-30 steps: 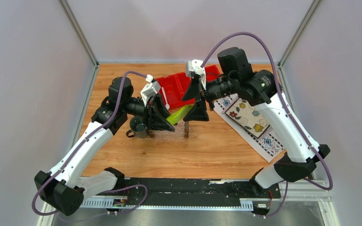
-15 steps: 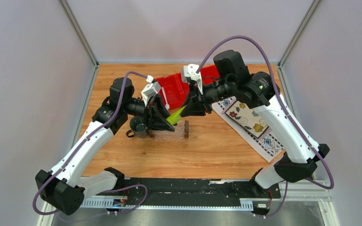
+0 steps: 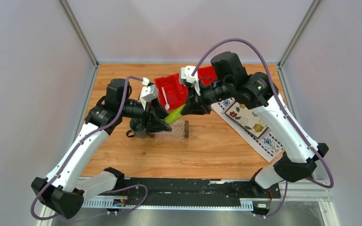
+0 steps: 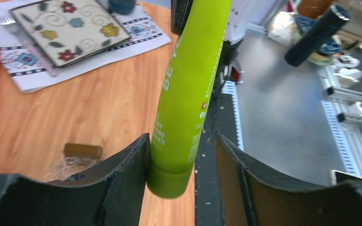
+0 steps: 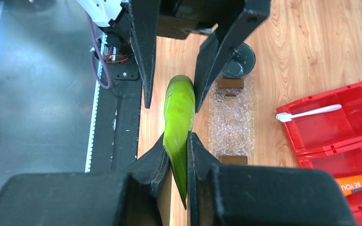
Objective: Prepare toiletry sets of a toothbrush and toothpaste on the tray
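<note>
The lime green toothpaste point(image 3: 173, 116) hangs in the air between both grippers, above the clear tray point(image 3: 172, 137). My right gripper point(image 5: 176, 141) is shut on the tube's flat crimped end point(image 5: 179, 113). My left gripper point(image 4: 181, 141) stands open around the cap end point(image 4: 188, 94); one finger touches the tube and a gap shows at the other. The white toothbrush point(image 5: 311, 112) lies in a compartment of the red bin point(image 5: 330, 132). The orange toothpaste point(image 5: 358, 182) lies in another compartment. The tray point(image 5: 231, 117) holds nothing.
A dark mug point(image 3: 139, 126) stands just left of the tray, under my left gripper. A blue-patterned cloth point(image 3: 250, 120) with a plate on it lies to the right. The red bin point(image 3: 169, 89) sits behind the grippers.
My right gripper shut on the green tube's flat end. My left jaws widened off the tube, and the left arm drew back a little.
</note>
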Robot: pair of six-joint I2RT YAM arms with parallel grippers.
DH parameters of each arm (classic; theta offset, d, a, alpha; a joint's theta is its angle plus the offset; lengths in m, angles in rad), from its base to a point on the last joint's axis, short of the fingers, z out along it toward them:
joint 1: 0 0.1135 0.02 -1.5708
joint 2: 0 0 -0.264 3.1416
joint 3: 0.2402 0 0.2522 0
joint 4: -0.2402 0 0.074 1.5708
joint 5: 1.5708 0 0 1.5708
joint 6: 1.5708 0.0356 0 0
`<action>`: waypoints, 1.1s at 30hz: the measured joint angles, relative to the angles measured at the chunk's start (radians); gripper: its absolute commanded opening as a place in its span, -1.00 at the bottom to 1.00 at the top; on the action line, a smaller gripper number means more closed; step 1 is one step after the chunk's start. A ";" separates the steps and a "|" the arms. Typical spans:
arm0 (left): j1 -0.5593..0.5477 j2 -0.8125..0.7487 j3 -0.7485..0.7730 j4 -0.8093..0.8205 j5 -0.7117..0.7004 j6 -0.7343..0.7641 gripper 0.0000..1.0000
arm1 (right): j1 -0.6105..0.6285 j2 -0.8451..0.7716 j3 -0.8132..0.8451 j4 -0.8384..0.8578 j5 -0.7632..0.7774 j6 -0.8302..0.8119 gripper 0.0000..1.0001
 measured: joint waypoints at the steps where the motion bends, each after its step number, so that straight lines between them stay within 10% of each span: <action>1: 0.007 -0.010 0.003 -0.017 -0.021 0.018 0.25 | 0.000 0.000 0.000 0.000 0.011 0.002 -0.95; 33: 0.033 -0.410 -0.071 -0.377 -0.918 0.378 0.28 | 0.053 0.362 0.156 -0.138 0.471 0.064 -1.00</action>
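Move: My right hand holds the green toothpaste tube by its flat end. The tray to which it goes lies about 13 cm ahead, 7 cm to the left and some 36 cm below; the dark mug at the tray's left end is 20 cm left, 14 cm ahead, and the toothbrush is about 30 cm ahead, 9 cm left. From my left hand, already open around the cap end, the mug lies 14 cm ahead, 14 cm left and 27 cm below; the tray is 14 cm ahead, 1 cm left. I keep the tube pinched in my right hand and lower it about 12 cm while reaching some 9 cm forward towards the tray, tipping my fingers steeply down so the cap end leads. My open left hand pulls clear of the cap end, going about 14 cm left and then sinking some 5 cm, and swings from pointing right to pointing forward-right and down at the mug. ##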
